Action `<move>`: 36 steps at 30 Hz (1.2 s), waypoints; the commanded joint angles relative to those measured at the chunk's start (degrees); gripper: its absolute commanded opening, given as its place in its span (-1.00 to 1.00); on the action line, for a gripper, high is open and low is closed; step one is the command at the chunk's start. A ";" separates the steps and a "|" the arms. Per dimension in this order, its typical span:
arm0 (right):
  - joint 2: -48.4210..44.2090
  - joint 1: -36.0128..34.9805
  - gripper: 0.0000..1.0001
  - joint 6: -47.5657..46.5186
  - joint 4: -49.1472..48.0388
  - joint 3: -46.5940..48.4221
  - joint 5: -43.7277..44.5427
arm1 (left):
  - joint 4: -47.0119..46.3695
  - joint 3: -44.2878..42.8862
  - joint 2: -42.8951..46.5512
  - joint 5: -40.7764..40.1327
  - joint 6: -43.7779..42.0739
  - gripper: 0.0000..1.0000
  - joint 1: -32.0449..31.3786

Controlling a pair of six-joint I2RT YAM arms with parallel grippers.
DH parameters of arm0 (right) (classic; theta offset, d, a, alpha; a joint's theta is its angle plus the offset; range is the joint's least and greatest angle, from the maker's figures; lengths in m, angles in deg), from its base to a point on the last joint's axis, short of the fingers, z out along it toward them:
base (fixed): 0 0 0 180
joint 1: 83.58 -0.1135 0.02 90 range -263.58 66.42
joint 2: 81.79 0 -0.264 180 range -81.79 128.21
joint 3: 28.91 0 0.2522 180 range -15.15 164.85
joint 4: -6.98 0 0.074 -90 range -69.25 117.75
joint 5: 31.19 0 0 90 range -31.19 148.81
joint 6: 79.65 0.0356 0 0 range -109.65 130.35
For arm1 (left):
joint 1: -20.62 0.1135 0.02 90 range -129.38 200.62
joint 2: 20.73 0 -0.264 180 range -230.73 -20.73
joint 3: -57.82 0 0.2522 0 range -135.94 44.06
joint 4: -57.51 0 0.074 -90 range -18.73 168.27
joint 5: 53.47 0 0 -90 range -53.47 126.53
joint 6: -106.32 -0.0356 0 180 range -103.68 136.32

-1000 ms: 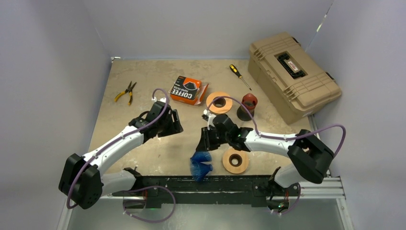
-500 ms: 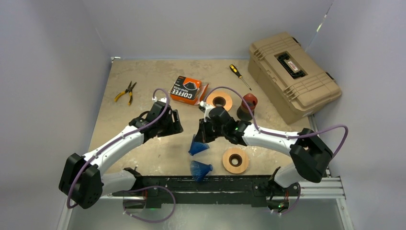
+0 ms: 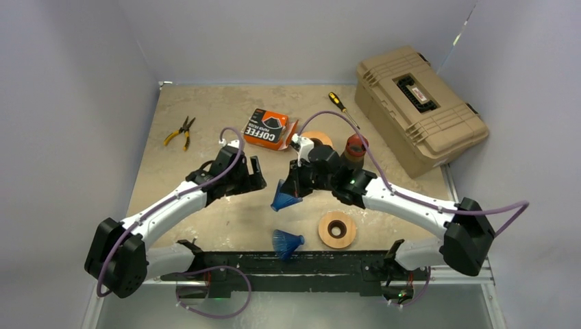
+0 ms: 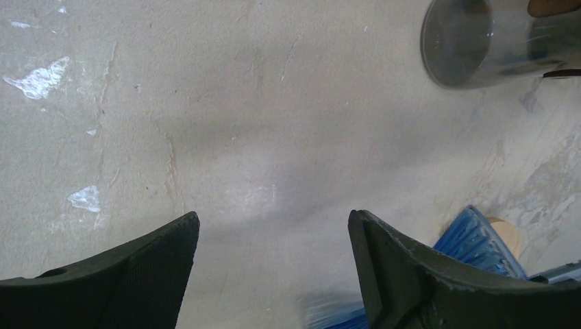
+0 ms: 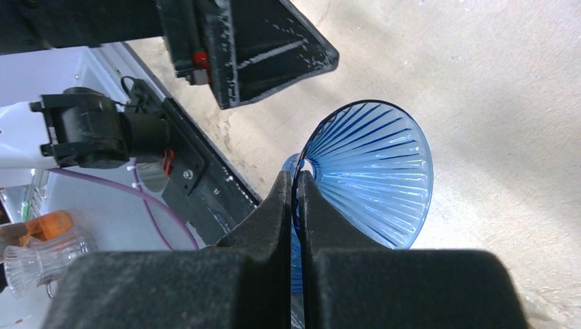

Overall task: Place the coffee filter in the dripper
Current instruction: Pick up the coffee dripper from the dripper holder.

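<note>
My right gripper (image 3: 291, 186) is shut on the rim of a blue ribbed dripper (image 3: 283, 199), holding it tilted above the table's middle. The right wrist view shows the fingers pinching its thin wall (image 5: 373, 181). A second blue dripper (image 3: 286, 243) lies on its side near the front edge. My left gripper (image 3: 255, 179) hovers open and empty just left of the held dripper; the blue cone (image 4: 479, 236) shows beside its right finger. No loose coffee filter is in view, only an orange filter box (image 3: 266, 128) marked COFFEE.
A wooden ring (image 3: 337, 229) lies at the front right and another (image 3: 319, 140) behind my right arm, next to a red object (image 3: 356, 145). Pliers (image 3: 180, 131) lie at the back left. A screwdriver (image 3: 342, 110) and a tan case (image 3: 419, 106) are at the back right.
My right gripper shut on one blue dripper, lifted it off the other and carried it toward the table's middle. The left gripper opened wider.
</note>
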 commanded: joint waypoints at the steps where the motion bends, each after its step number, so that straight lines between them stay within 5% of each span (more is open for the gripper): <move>1: -4.17 -0.20 -1.00 -1.38 0.04 2.86 1.77 | -4.59 0.88 0.11 1.31 0.29 0.65 0.51; 13: -8.34 -0.11 -1.00 -3.36 2.28 6.02 1.64 | -7.91 2.41 7.95 0.00 1.23 0.98 1.96; 36: -2.32 7.59 -1.00 -14.93 18.83 27.44 12.33 | 5.12 -7.06 9.36 -17.57 -16.29 0.98 2.09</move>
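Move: The wooden dripper holder on the glass carafe lies about 16 cm ahead of the right hand, 6 cm to its right and some 6 cm lower. The red-topped cup stands about 11 cm to the right of that holder and level with it, and the coffee filter box some 11 cm beyond it and 13 cm to its left. The second blue dripper lies 8 cm back from the right hand and 2 cm left. From the left hand, the same holder is 6 cm ahead, 16 cm right. The blue dripper, still pinched by its rim in the shut right fingers, goes up about 13 cm, nearly straight at first, then also swings forward and a little right over the table towards above the holder, the wrist turning some 20 degrees. Meanwhile the left hand opens fully, rises about 8 cm and backs off left and slightly forward, its fingers tipping up. ##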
